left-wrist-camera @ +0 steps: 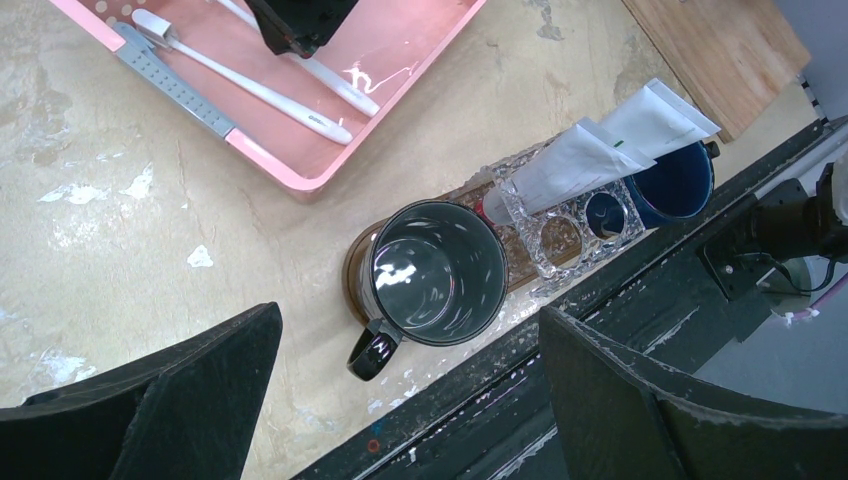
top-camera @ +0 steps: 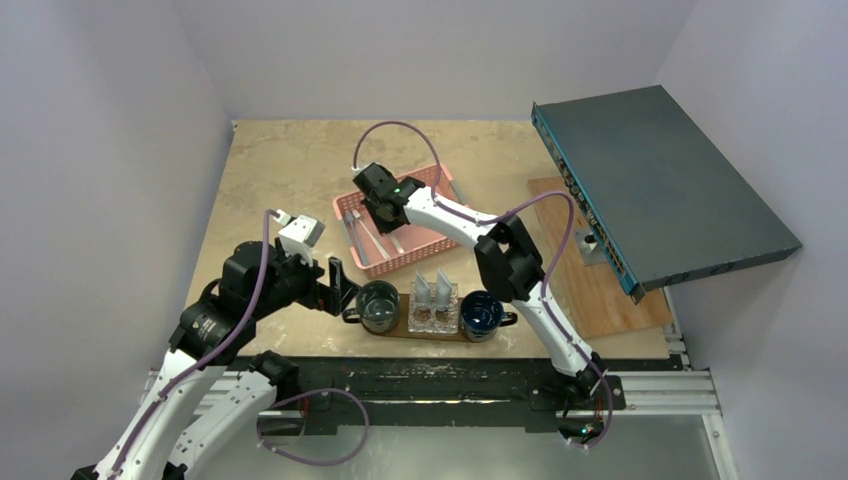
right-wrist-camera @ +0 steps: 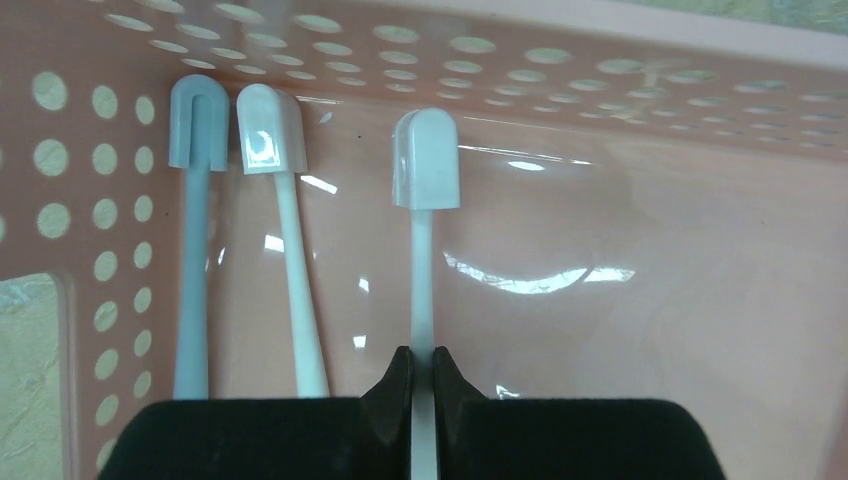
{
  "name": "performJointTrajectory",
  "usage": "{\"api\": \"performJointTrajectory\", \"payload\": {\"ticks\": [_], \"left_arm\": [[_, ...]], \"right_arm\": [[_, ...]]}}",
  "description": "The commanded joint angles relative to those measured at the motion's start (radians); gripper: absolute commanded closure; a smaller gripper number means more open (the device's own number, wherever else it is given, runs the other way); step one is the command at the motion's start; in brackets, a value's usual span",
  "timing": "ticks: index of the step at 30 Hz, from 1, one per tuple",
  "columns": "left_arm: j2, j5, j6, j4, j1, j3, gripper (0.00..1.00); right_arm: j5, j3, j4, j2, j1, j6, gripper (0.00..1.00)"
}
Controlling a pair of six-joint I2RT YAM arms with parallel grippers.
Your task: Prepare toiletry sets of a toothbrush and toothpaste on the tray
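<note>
Three toothbrushes, two white and one blue-grey, lie in the pink mesh basket [top-camera: 432,242]. My right gripper [right-wrist-camera: 422,360] reaches down into it and is shut on the handle of the rightmost toothbrush [right-wrist-camera: 424,240]; the other two [right-wrist-camera: 285,250] lie to its left. Two pale toothpaste tubes [left-wrist-camera: 600,150] stand in a clear holder [top-camera: 432,318] on the dark brown tray [left-wrist-camera: 357,270], between a dark grey mug [left-wrist-camera: 437,272] and a blue mug [left-wrist-camera: 672,180]. My left gripper [left-wrist-camera: 410,312] hangs open above the grey mug, holding nothing.
A large dark flat device [top-camera: 650,195] overhangs the right side above a paler wooden board [top-camera: 600,280]. The tray sits close to the table's near edge, by the black rail [top-camera: 450,375]. The basket stands just behind the tray.
</note>
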Motion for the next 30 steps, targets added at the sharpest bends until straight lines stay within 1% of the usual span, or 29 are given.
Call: {"api": "performJointTrajectory", "payload": {"ticks": [1,10,16,22,30], "left_arm": [[0.006,-0.002,0.001,0.011,0.003,0.009,0.00],[0.009,0.009,-0.004,0.016,0.002,0.008,0.00],[0.006,0.016,-0.010,0.019,0.003,0.008,0.00],[0.003,0.038,-0.015,0.029,0.002,0.009,0.00],[0.024,0.113,-0.017,0.040,0.002,0.030,0.00]], "right_arm": [[0.048,-0.026,0.034,-0.142,-0.005,-0.011,1.00],[0.065,-0.118,0.108,-0.297,-0.005,0.007,1.00],[0.041,-0.160,0.137,-0.399,-0.005,0.012,1.00],[-0.065,-0.216,0.122,-0.514,-0.005,0.003,1.00],[-0.248,-0.407,0.180,-0.730,-0.005,-0.016,1.00]]}}
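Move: The right hand already has a white toothbrush by its handle, low in the pink basket. The clear holder with the two toothpaste tubes, its likely goal, lies about 17 cm back and 9 cm right, roughly level; the green mug is 18 cm back and 2 cm left, the blue mug 18 cm back and 20 cm right. Another white brush lies 3 cm left, level fore and aft. From the left hand, the holder is about 6 cm ahead, 17 cm right and 17 cm below. Keeping its closed pinch on the handle, the right hand raises the white toothbrush almost straight up out of the basket, about 21 cm in all and quick after a slow start, leaving the other two brushes below. Over the last part of the climb it also swings back some 5 cm towards the robot and a little right, while the wrist tilts some 20 degrees so that the fingers point less steeply down and more to the left. ##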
